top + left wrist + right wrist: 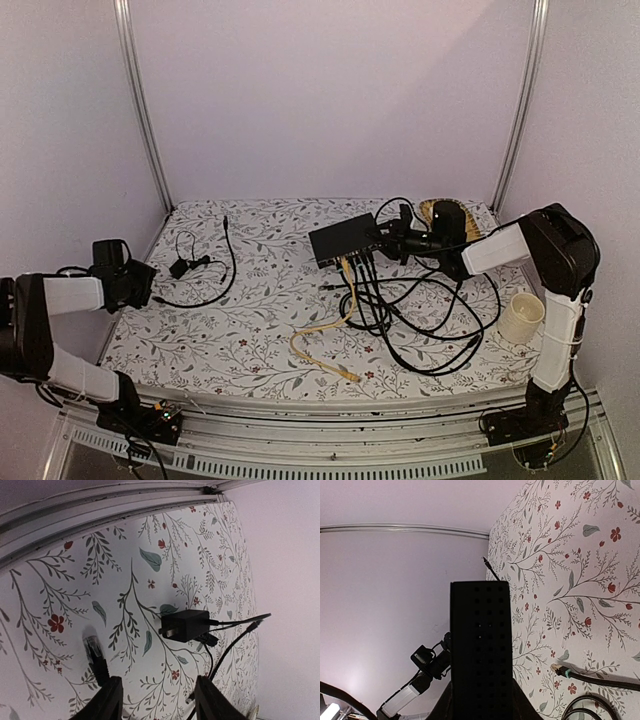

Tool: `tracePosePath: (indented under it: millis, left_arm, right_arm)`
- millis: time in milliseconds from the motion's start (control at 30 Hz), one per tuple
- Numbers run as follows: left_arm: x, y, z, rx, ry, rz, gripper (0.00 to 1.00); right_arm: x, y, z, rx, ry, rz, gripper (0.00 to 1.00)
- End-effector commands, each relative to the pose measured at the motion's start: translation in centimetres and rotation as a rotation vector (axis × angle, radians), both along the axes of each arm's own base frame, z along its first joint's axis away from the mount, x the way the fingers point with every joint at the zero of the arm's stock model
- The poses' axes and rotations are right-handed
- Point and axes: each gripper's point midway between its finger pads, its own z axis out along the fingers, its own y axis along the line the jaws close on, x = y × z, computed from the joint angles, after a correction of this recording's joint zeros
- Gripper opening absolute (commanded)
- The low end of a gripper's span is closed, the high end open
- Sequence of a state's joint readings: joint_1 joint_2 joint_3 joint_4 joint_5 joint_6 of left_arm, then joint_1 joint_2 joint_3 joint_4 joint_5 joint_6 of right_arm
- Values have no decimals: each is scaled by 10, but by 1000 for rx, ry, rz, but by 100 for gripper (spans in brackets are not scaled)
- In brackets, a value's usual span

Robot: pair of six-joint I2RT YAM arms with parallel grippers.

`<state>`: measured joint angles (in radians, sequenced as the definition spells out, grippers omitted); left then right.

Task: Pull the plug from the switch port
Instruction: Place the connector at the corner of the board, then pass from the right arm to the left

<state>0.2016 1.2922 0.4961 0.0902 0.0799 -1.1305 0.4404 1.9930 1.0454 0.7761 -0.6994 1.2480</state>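
Observation:
The switch (344,240), a flat black box, is held up over the table's middle. My right gripper (398,243) is shut on its right end. In the right wrist view its perforated face (480,645) fills the space between my fingers, around my right gripper (481,702). A yellow cable (322,338) and several black cables (385,300) run from its front edge. My left gripper (135,282) is at the far left, well away from the switch. In its wrist view my left gripper (158,684) stands open with nothing in it. A clear-tipped plug (94,652) on black cable lies beside the left finger.
A black power adapter (185,625) with its thin leads lies just beyond my left gripper. A loose plug (559,670) with a teal collar lies near the switch. A cream cup (521,318) stands at the right. A wicker object (446,213) is behind my right gripper.

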Motion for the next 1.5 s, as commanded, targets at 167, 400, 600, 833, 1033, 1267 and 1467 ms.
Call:
tracePosePath:
  millis: [167,400,600,833,1033,1267,1467]
  left_arm:
    - [12,-51,69,-18,-271,-204,52]
    - [10,-152,94,-98,-452,-548,53]
    - [4,-228,104,-181,-550,-783,53]
    - [4,-282,109,-322,-650,-921,54]
    - [2,-318,117,-397,-707,-1025,55]
    - [1,-336,121,-449,-730,-1069,55]
    - [-3,-348,118,-481,-721,-1113,56]
  right_arm:
    - [-11,13,71,101,-162,57,2]
    - [-20,23,87,166,-148,90,2]
    - [-33,35,98,212,-125,128,2]
    - [-48,51,105,242,-109,171,2]
    - [-58,59,106,252,-103,193,2]
    - [-64,64,106,255,-101,202,2]
    - [-66,65,107,260,-106,197,2]
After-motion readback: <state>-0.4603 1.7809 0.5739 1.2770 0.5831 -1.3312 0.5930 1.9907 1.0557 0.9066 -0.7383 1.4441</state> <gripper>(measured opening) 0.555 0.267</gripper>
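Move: The switch, held in the right gripper, is about 49 cm to the left hand's right, 9 cm ahead and some 8 cm higher. The freed plug lies roughly 3 cm below the left hand and 2 cm to its right; the power adapter is about 10 cm ahead and 8 cm right. A loose cable plug lies some 5 cm nearer than the switch, 3 cm left of it and 11 cm lower. From the right hand the switch's middle is about 9 cm left, level. Lift the open left gripper clear of the freed plug, then sweep it right about 33 cm to the near side of the switch's left end, swinging the fingers clockwise from forward-down to level and pointing right. Keep the right grip on the switch and bring it some 6 cm left and as far back, rising slightly, to meet the left hand. ##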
